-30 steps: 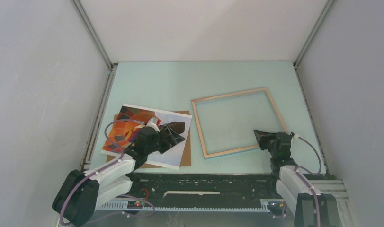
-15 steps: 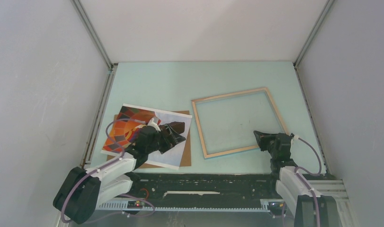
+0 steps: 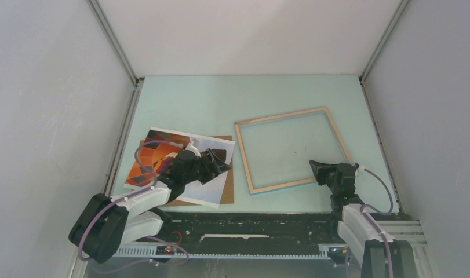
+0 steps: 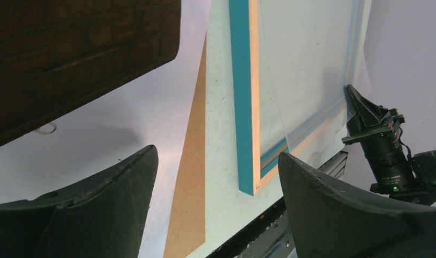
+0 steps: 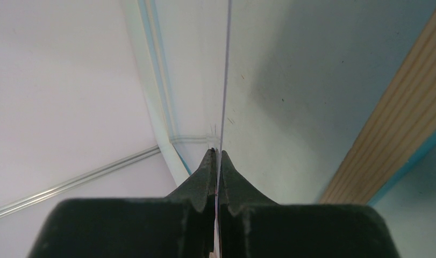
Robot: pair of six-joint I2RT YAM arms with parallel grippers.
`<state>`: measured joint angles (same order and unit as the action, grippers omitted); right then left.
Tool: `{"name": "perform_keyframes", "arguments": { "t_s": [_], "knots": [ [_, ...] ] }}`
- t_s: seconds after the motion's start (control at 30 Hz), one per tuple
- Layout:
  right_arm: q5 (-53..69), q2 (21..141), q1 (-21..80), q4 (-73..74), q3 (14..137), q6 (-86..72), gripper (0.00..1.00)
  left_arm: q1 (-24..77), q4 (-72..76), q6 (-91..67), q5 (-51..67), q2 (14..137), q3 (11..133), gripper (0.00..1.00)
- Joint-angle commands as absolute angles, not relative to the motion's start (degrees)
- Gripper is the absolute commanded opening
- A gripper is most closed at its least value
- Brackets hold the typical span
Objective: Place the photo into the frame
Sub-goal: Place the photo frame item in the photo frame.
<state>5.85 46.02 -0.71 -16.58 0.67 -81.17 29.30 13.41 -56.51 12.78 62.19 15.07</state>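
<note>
The photo [image 3: 157,145], white-bordered with an orange-red pattern and a dark brown block, lies at the left on a brown backing board [image 3: 227,186]. My left gripper [image 3: 218,164] hovers low over the photo's right part, jaws wide open and nothing between them. In the left wrist view the photo [image 4: 97,134] passes under the left finger. The frame [image 3: 284,117] lies wood side up at centre right, its blue edge [image 4: 241,107] showing. My right gripper [image 3: 314,168] is shut on the frame's thin clear pane [image 5: 224,80] at the near right corner.
Grey enclosure walls stand on three sides of the pale green table [image 3: 221,98]. Metal rails [image 3: 119,150] run along the left and right edges. A black strip [image 3: 250,220] with the arm bases borders the near edge.
My left gripper has slid a little to the right and farther across the photo, still open. The right gripper and the frame have not moved.
</note>
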Motion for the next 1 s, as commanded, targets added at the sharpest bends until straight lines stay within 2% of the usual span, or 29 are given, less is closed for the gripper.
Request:
{"name": "perform_keyframes", "arguments": {
  "t_s": [0.0,0.1,0.23,0.57,0.8,0.97],
  "knots": [
    [5.01,45.12,-0.36,-15.93,-1.40,-81.65,0.00,30.61,17.95,-56.54,14.15,66.27,21.00,0.87],
    [5.03,45.12,-0.36,-15.82,-1.51,-81.70,0.00,31.45,20.97,-57.41,15.47,70.91,23.67,0.83],
    [5.16,45.04,-0.36,-15.59,-1.49,-81.80,0.00,31.73,25.90,-60.04,17.11,77.68,26.60,0.70],
    [5.18,45.55,-0.67,-16.20,-1.71,-82.05,0.00,34.33,28.65,-61.64,15.83,87.27,31.76,0.47],
    [5.46,46.17,-0.89,-16.73,-1.72,-82.18,0.00,34.89,30.84,-63.19,14.59,91.13,31.40,0.40],
    [6.02,46.69,-1.18,-17.29,-1.51,-82.05,0.00,34.89,32.18,-62.97,12.62,91.08,29.86,0.45]
  ]
}}
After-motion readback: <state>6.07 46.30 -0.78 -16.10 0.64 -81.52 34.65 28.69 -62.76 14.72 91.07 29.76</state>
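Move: Some 10 cm to the left hand's right, about level fore and aft and 5 cm below, is the middle of the frame's left rail; the clear sheet's left edge lies about 3 cm farther right. The frame's near-left corner sits roughly 14 cm right and 15 cm back from the left hand, the photo's middle about 18 cm left and 3 cm back. From the right hand, already gripping the clear sheet, that left rail is some 31 cm left and 3 cm ahead. Swinging off the photo towards the frame's left rail and the clear sheet's edge, the left hand goes about 8 cm right and 5 cm forward, rising slightly, then dips some 2 cm at the end as its wide-open fingers close to less than half. The right hand stays put, fingers still shut on the clear sheet; whether the left touches the rail or sheet can't be seen. ##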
